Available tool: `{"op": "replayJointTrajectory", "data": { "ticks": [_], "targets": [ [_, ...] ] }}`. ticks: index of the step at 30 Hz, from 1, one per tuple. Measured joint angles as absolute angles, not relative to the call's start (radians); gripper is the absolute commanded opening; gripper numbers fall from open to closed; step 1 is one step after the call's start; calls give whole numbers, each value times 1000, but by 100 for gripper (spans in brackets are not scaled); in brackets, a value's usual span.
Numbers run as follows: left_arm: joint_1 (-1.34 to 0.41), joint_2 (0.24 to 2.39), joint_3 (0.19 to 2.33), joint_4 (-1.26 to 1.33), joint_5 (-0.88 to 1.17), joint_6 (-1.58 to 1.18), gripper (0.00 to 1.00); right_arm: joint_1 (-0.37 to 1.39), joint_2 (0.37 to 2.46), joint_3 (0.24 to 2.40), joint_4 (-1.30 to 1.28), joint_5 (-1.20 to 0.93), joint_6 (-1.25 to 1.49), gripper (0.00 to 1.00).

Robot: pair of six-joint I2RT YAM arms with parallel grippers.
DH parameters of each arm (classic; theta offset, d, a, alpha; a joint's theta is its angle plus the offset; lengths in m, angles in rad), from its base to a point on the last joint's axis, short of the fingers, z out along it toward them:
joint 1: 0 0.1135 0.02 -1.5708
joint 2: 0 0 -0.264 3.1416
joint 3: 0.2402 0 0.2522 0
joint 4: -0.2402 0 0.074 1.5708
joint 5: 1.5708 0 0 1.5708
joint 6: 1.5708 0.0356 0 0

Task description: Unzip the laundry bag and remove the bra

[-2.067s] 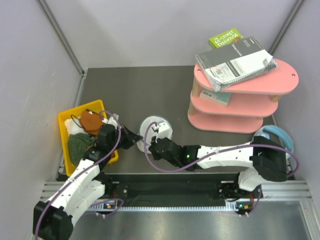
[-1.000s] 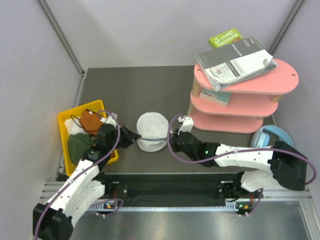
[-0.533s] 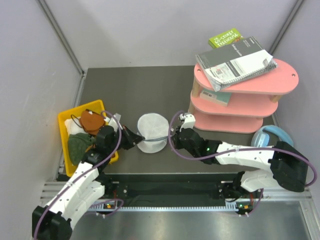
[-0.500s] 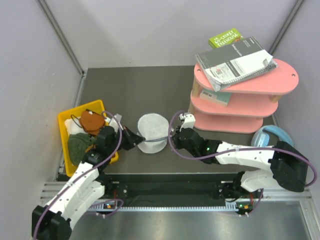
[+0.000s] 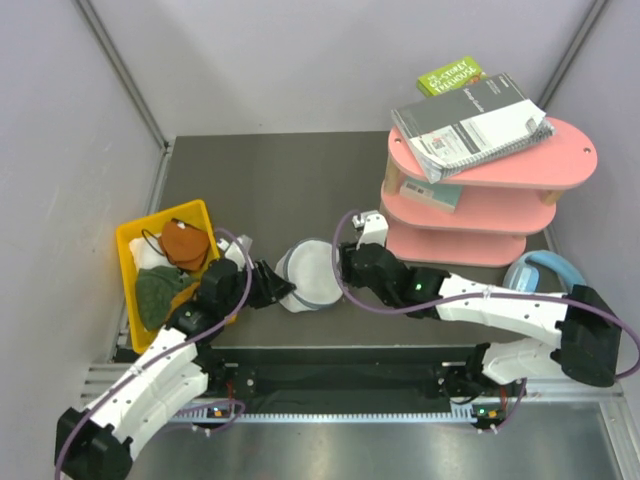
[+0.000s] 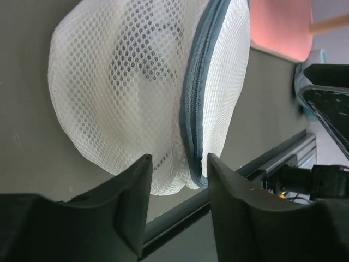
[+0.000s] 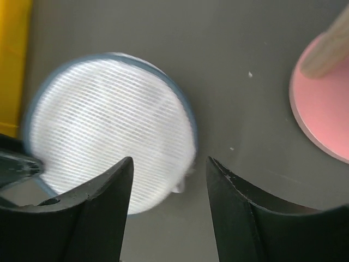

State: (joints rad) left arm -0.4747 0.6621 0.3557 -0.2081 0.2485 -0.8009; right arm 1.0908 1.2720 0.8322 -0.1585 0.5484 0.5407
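The laundry bag [image 5: 312, 276] is a round white mesh pouch lying on the dark table between my two grippers. Its grey-blue zipper [image 6: 192, 103] looks closed along the stretch I can see. In the left wrist view the left gripper [image 6: 177, 164] is open, and the bag's [image 6: 125, 93] lower rim lies just beyond its fingertips without being pinched. The right gripper [image 7: 169, 159] is open too, above the blurred bag's [image 7: 109, 136] right edge. The bra is hidden; only a dim grey shape shows through the mesh. From above, the left gripper [image 5: 276, 290] is at the bag's left and the right gripper [image 5: 345, 272] at its right.
A yellow bin [image 5: 127, 250] at the left holds rust-orange, dark green and white cloths. A pink three-tier shelf [image 5: 480, 215] with books stands at the back right. Pale blue headphones [image 5: 545, 268] lie in front of its right end. The table's near edge [image 5: 330, 345] runs just below the bag.
Both grippers were shut on the bag's sides and have now opened, letting it go. The bag shifted slightly toward the near edge and is blurred in the right wrist view.
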Motion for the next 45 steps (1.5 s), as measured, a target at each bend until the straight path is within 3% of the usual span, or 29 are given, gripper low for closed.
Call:
{"op": "replayJointTrajectory", "data": {
  "ticks": [1, 4, 24, 45],
  "targets": [
    [-475, 642, 359, -225, 235, -798, 68, 1100, 1272, 852, -156, 546, 533, 56],
    [-475, 586, 371, -265, 199, -786, 73, 1114, 1279, 902, -134, 518, 517, 53],
    [-475, 575, 606, -543, -186, -685, 74, 1143, 1678, 1207, -56, 320, 496, 43],
    [-474, 576, 626, -569, -233, -650, 74, 1151, 1699, 1214, -83, 331, 543, 28]
  ]
}}
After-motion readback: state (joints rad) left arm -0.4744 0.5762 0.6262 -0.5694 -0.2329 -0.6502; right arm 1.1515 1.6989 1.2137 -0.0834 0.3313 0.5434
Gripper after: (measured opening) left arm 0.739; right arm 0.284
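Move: The zip's left end on the laundry bag lies about 14 cm to the right hand's left, 2 cm back and 3 cm lower; the bag's middle is 8 cm to its left, 1 cm back and 8 cm down. The pink shelf's lowest tier is about 29 cm to its right, 8 cm farther out and 12 cm down. For the left hand, the zip end is right at the fingertips, 1 cm ahead, 1 cm right and 1 cm below, with the yellow bin some 28 cm to its left, 3 cm ahead and 8 cm below. The left hand, its fingers already parting, opens wider and backs away from the zip end towards the yellow bin, some 8 cm left, 6 cm up and a little forward, rolling its left side up and turning counter-clockwise. Meanwhile the right hand sweeps about 14 cm left across the bag in an arc, rising nearly 5 cm and sinking back as it turns roughly 15 degrees counter-clockwise, and halts with its fingertips at the zip's left end, narrowing its gap by half without shutting. ##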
